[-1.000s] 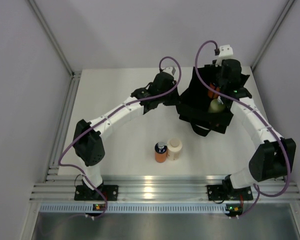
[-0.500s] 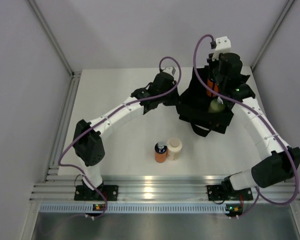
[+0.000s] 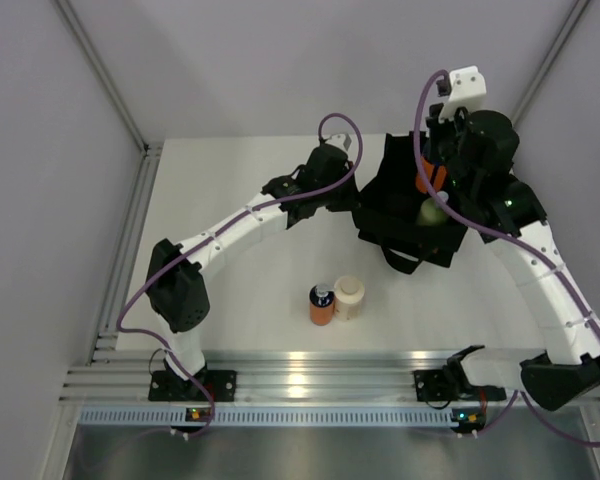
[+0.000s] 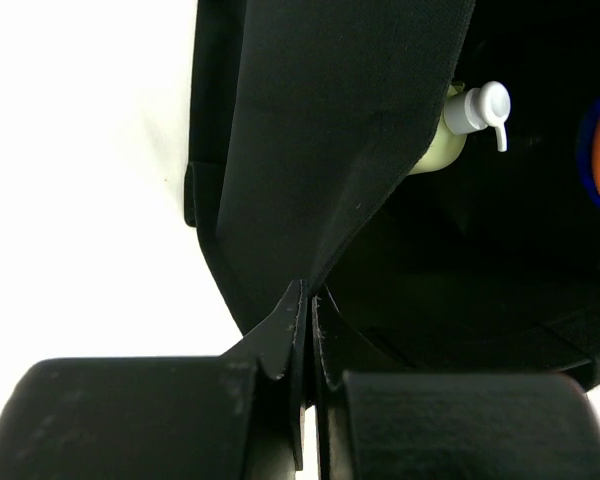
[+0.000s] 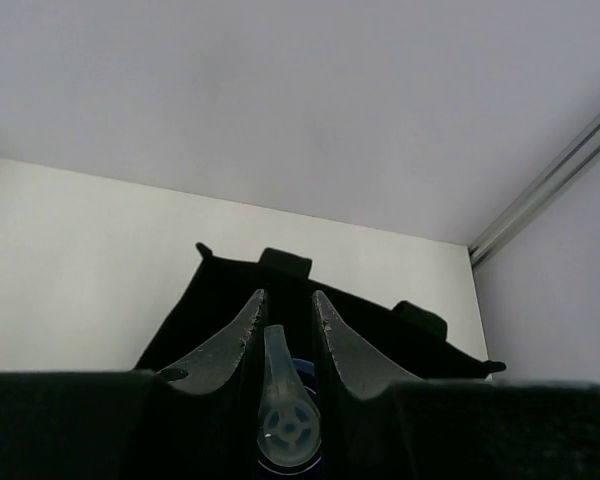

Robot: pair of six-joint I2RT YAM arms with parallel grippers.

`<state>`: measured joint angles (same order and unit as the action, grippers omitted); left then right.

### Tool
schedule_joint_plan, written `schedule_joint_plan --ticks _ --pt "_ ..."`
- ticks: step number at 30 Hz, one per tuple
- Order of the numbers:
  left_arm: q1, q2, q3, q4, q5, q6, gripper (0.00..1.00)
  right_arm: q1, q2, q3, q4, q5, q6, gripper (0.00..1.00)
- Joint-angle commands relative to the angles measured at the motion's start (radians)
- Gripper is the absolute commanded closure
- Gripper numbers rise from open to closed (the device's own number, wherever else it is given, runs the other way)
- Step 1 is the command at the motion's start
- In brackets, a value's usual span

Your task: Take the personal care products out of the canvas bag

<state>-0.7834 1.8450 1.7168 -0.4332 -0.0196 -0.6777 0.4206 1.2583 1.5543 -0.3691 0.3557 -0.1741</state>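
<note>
The black canvas bag (image 3: 385,215) stands open at the back right of the table. My left gripper (image 3: 357,204) is shut on the bag's near-left rim; in the left wrist view its jaws (image 4: 308,300) pinch the fabric wall (image 4: 320,150). My right gripper (image 3: 435,168) is shut on an orange bottle (image 3: 432,180) and holds it above the bag. Its dark blue cap (image 5: 305,372) with a clear flip lid (image 5: 288,420) sits between the fingers. The yellow-green pump bottle (image 3: 432,211) lies inside the bag (image 4: 470,108). An orange bottle (image 3: 321,305) and the beige cylinder (image 3: 349,297) stand on the table.
The two bottles on the table stand side by side near the front centre. Grey walls close in the table on the left, back and right. An aluminium rail (image 3: 300,380) runs along the near edge. The bag's strap (image 3: 405,262) lies on the table in front of it.
My right arm has risen and drawn back to the right, lifting the orange bottle up out of the bag. The left arm and the bag have stayed put.
</note>
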Motion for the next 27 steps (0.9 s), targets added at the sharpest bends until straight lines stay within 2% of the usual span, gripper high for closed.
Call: schedule_joint_plan --ticks 1,10,27 --pt "0.001 -0.001 0.026 -0.004 -0.009 0.007 1.0 0.041 -0.089 0.095 0.026 0.005 0.001 1.0" --pt "0.0 0.007 0.027 -0.004 0.001 0.001 1.0 0.106 -0.194 0.096 -0.076 -0.014 0.025 1.0" --pt "0.001 0.002 0.01 -0.004 -0.003 -0.01 1.0 0.155 -0.367 -0.149 -0.14 -0.338 0.157 1.0"
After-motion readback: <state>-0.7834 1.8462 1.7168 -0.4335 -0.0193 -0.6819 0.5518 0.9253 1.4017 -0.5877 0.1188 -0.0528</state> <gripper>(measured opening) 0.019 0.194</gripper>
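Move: The right hand holds the blue-collared orange pump bottle high above the bag. The cream bottle, by which the removed products stand, is about 19 cm back, 19 cm left and 36 cm below; the first orange bottle is some 20 cm back and 25 cm left. The canvas bag's middle is roughly 9 cm ahead and 3 cm right, the green bottle inside about 6 cm ahead and 5 cm right. From the left hand the cream bottle is about 16 cm back, 2 cm left. Keeping its grip on the pump top, the right hand carries the hanging orange pump bottle back from the bag towards the cream bottle, about 12 cm back and, mostly late on, some 4 cm left, first rising about 4 cm and then sinking past its starting height while it turns roughly 20 degrees counter-clockwise. The left hand stays in place, its closed fingers still pinching the bag's left rim. ##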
